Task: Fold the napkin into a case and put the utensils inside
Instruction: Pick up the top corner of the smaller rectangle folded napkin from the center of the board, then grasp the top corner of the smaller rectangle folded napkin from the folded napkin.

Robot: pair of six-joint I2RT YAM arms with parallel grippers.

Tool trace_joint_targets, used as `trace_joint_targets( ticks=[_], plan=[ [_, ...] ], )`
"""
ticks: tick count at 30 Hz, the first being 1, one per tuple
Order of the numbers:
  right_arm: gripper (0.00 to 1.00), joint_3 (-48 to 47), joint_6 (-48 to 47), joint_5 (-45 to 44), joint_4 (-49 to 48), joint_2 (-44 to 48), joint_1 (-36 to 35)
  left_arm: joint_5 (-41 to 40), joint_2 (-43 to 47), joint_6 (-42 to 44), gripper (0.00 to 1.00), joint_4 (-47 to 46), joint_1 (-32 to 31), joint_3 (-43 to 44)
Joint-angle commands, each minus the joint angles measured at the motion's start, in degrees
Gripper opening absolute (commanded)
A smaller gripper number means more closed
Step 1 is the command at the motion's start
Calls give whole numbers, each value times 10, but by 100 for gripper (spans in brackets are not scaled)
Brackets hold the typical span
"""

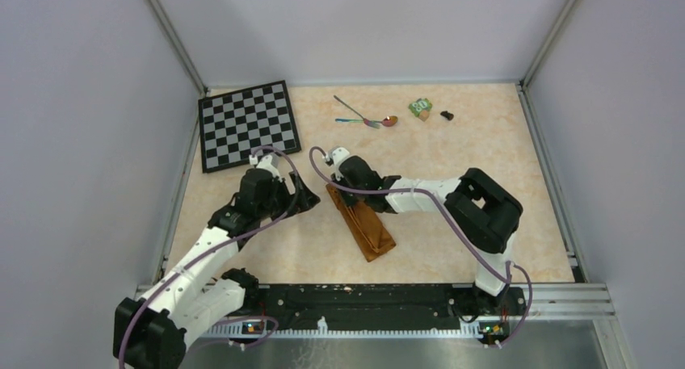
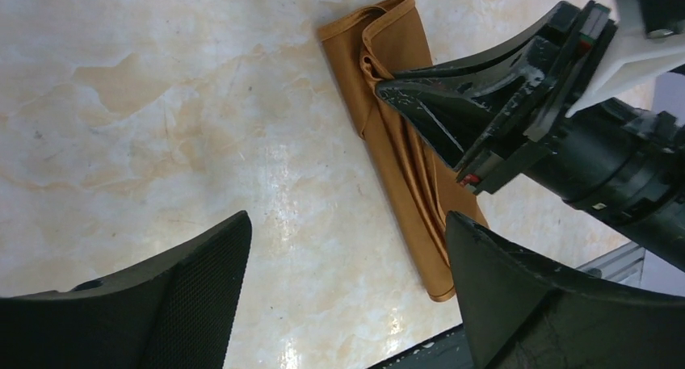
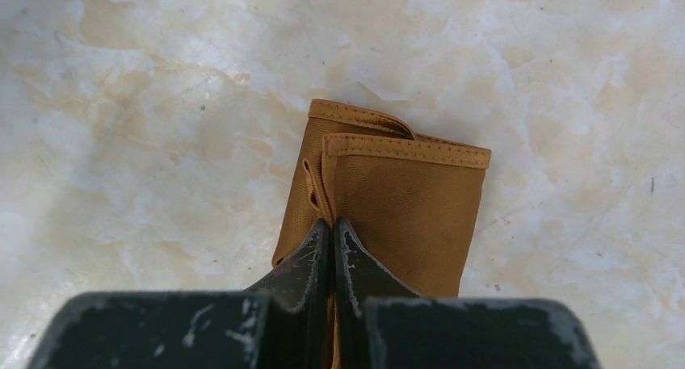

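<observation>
The napkin (image 1: 365, 226) lies mid-table as a narrow, long orange-brown case running diagonally; its hemmed end (image 3: 404, 155) shows layered folds. My right gripper (image 1: 338, 185) is shut at the case's far end, its tips (image 3: 333, 225) pinching a fold of the cloth; the left wrist view shows it from the side (image 2: 388, 86) on the napkin (image 2: 388, 155). My left gripper (image 1: 304, 196) stands open just left of the case, its fingers (image 2: 347, 228) spread over bare table and holding nothing. The utensils (image 1: 370, 121), a spoon and a second thin piece, lie crossed at the far side.
A black-and-white chessboard (image 1: 246, 124) lies at the far left. A small green block (image 1: 419, 106) and a small black item (image 1: 447, 115) sit near the back wall, right of the utensils. A black rail (image 1: 388, 299) runs along the near edge.
</observation>
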State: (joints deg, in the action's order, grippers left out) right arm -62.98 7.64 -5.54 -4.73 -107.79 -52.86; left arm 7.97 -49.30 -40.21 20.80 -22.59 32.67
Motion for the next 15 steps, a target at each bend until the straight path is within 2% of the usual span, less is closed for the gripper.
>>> trace_joint_targets(
  ticks=[1, 2, 5, 6, 10, 15],
  plan=[
    [0, 3, 75, 19, 2, 56, 2, 39, -40, 21, 86, -94, 2, -6],
    [0, 7, 92, 16, 3, 64, 3, 45, -53, 26, 83, -111, 2, -7],
    [0, 22, 138, 30, 0, 84, 15, 53, -104, 33, 62, -156, 1, -4],
    [0, 26, 151, 35, 0, 86, 19, 57, -118, 35, 59, -173, 0, -5],
    [0, 35, 176, 47, -4, 91, 28, 43, -168, 45, 53, -227, -15, 0],
    [0, 45, 196, 64, -15, 95, 44, -50, -225, 57, 48, -231, -82, 25]
  ],
)
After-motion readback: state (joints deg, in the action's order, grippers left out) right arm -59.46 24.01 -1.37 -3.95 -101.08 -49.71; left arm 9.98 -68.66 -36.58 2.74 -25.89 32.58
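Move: Ahead and below the left hand lies the napkin's far-left corner, about 8 cm forward, 5 cm to the right and 10 cm down. The pinched fold is some 5 cm ahead and 9 cm right of that hand; the utensils lie about 25 cm ahead and 15 cm right, the checkered board 24 cm ahead and 15 cm left. From the right hand, shut on the fold, the corner is roughly 3 cm ahead, 4 cm left and slightly lower. Swooping down, right and forward by about 4 cm each way, the left hand closes in on the napkin's far-left corner, its fingers narrowing from wide to half open, with no touch yet evident. The right hand keeps its pinch on the fold and lifts it about 3 cm, drifting 1 cm right while rolling its left side up and turning some 10 degrees clockwise. ##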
